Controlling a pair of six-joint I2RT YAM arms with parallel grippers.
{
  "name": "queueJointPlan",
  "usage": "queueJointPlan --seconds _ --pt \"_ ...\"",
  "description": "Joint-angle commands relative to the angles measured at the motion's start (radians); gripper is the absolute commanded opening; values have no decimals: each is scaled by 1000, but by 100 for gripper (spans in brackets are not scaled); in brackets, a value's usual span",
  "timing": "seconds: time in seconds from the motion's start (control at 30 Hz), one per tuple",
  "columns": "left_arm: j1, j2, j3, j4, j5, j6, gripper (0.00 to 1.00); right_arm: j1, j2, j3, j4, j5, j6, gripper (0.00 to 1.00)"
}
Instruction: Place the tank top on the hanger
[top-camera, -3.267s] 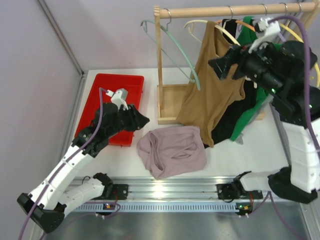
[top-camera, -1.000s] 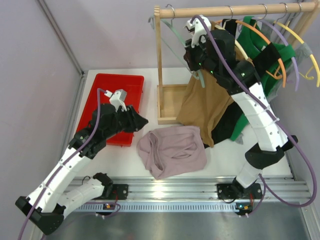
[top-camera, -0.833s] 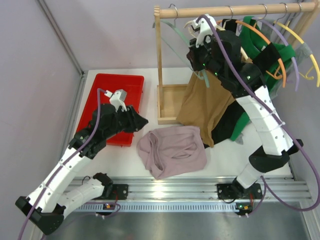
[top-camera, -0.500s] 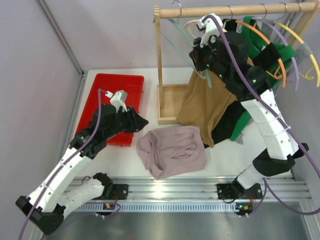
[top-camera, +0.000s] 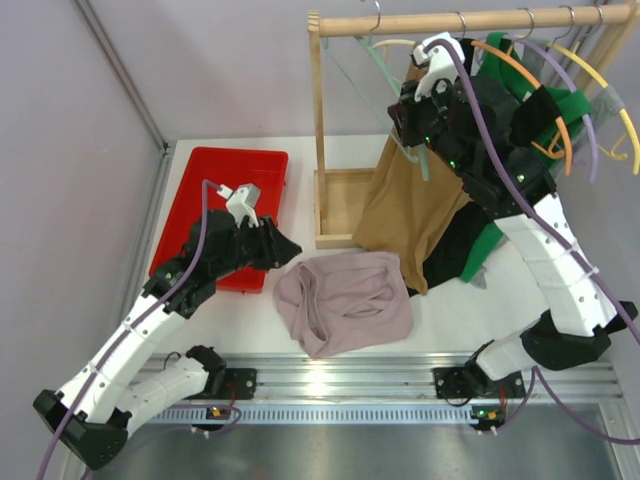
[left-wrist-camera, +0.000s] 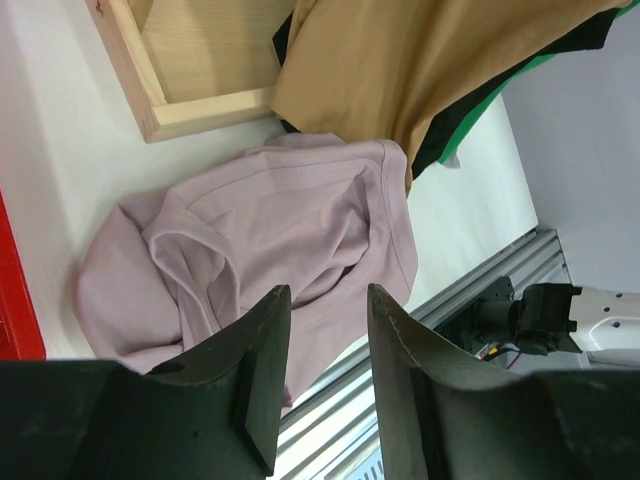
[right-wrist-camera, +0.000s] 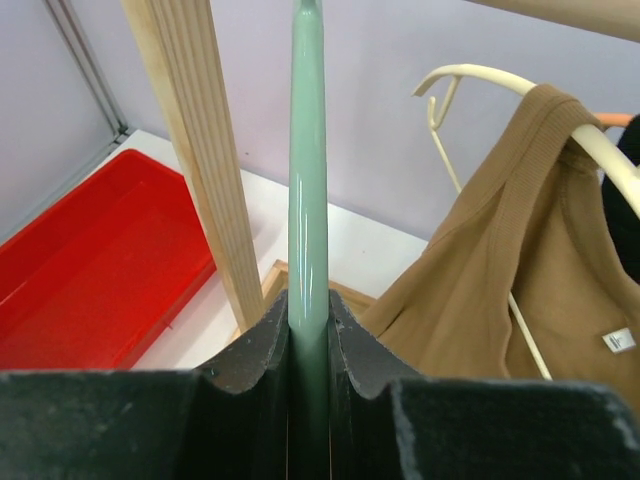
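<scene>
The pale mauve tank top (top-camera: 345, 300) lies crumpled on the white table near the front rail; it also shows in the left wrist view (left-wrist-camera: 270, 225). My left gripper (top-camera: 287, 246) is open and empty, hovering just left of the top, its jaws (left-wrist-camera: 327, 292) spread above it. The mint-green hanger (top-camera: 421, 163) hangs by its hook from the wooden rail. My right gripper (top-camera: 410, 130) is up at the rack, shut on the hanger's arm (right-wrist-camera: 307, 150), which runs straight up between the closed fingers (right-wrist-camera: 308, 305).
The wooden rack has a post (top-camera: 319, 130), a top rail (top-camera: 460, 20) and a box base (top-camera: 343, 205). A tan-brown top (top-camera: 415, 215) hangs on a cream hanger (right-wrist-camera: 480, 75), with green and black garments (top-camera: 520, 100) and other hangers to its right. A red tray (top-camera: 225, 200) sits at left.
My right gripper has carried the mint-green hanger to the right along the rail, its hook sliding with it. My left gripper has edged slightly toward the tank top.
</scene>
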Motion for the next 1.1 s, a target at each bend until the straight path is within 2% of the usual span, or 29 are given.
queueJointPlan --seconds 0.0,0.13,0.23,0.3,0.43,0.47,0.6,0.83,1.07 --pt "2 8 -23 68 62 -13 42 8 -86 -12 117 18 23 0" --pt "0 22 -46 85 79 -24 42 10 -136 -67 89 -5 62 0" --pt "-9 22 -87 103 77 -48 43 10 -222 -185 80 -41 107 0" --pt "-50 19 -127 109 45 -80 43 8 -311 -320 86 -65 153 0" --pt "-199 25 -193 128 -96 -149 43 11 -457 -526 71 -105 226 0" --pt "-281 38 -210 134 -175 -177 43 14 -485 -598 63 -128 251 0" --pt "-423 107 -227 135 -398 -241 43 17 -645 -759 22 -163 308 0" --pt "-469 229 -239 177 -513 -260 43 19 -867 -1035 -40 -188 437 0" --pt "-481 354 -208 143 -585 -271 42 17 -963 -1112 -86 -186 458 0"
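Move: The right hand, already gripping the green hanger, has the mauve tank top's middle about 15 cm back, 8 cm left and nearly 50 cm below. The hanging brown top is some 6 cm right, 3 cm ahead and 18 cm lower; the rack's upright stands 13 cm left and 8 cm ahead. From the empty left hand, the tank top lies about 3 cm back, 9 cm right and 25 cm down; the red tray is 19 cm left and 15 cm ahead, the rack's wooden base 9 cm right and 20 cm ahead, both also near table height. Keeping the hanger pinched, the right hand eases up slightly, then swings down some 23 cm, back 18 and a little right, tipping its fingers down about 25 degrees as it carries the hanger off the rack towards the tank top. The left hand sinks about 18 cm over the tank top's left part, first also going back and right, then slightly forward, rolling its left side up roughly 20 degrees with the fingers staying part-open and coming close to the cloth. ##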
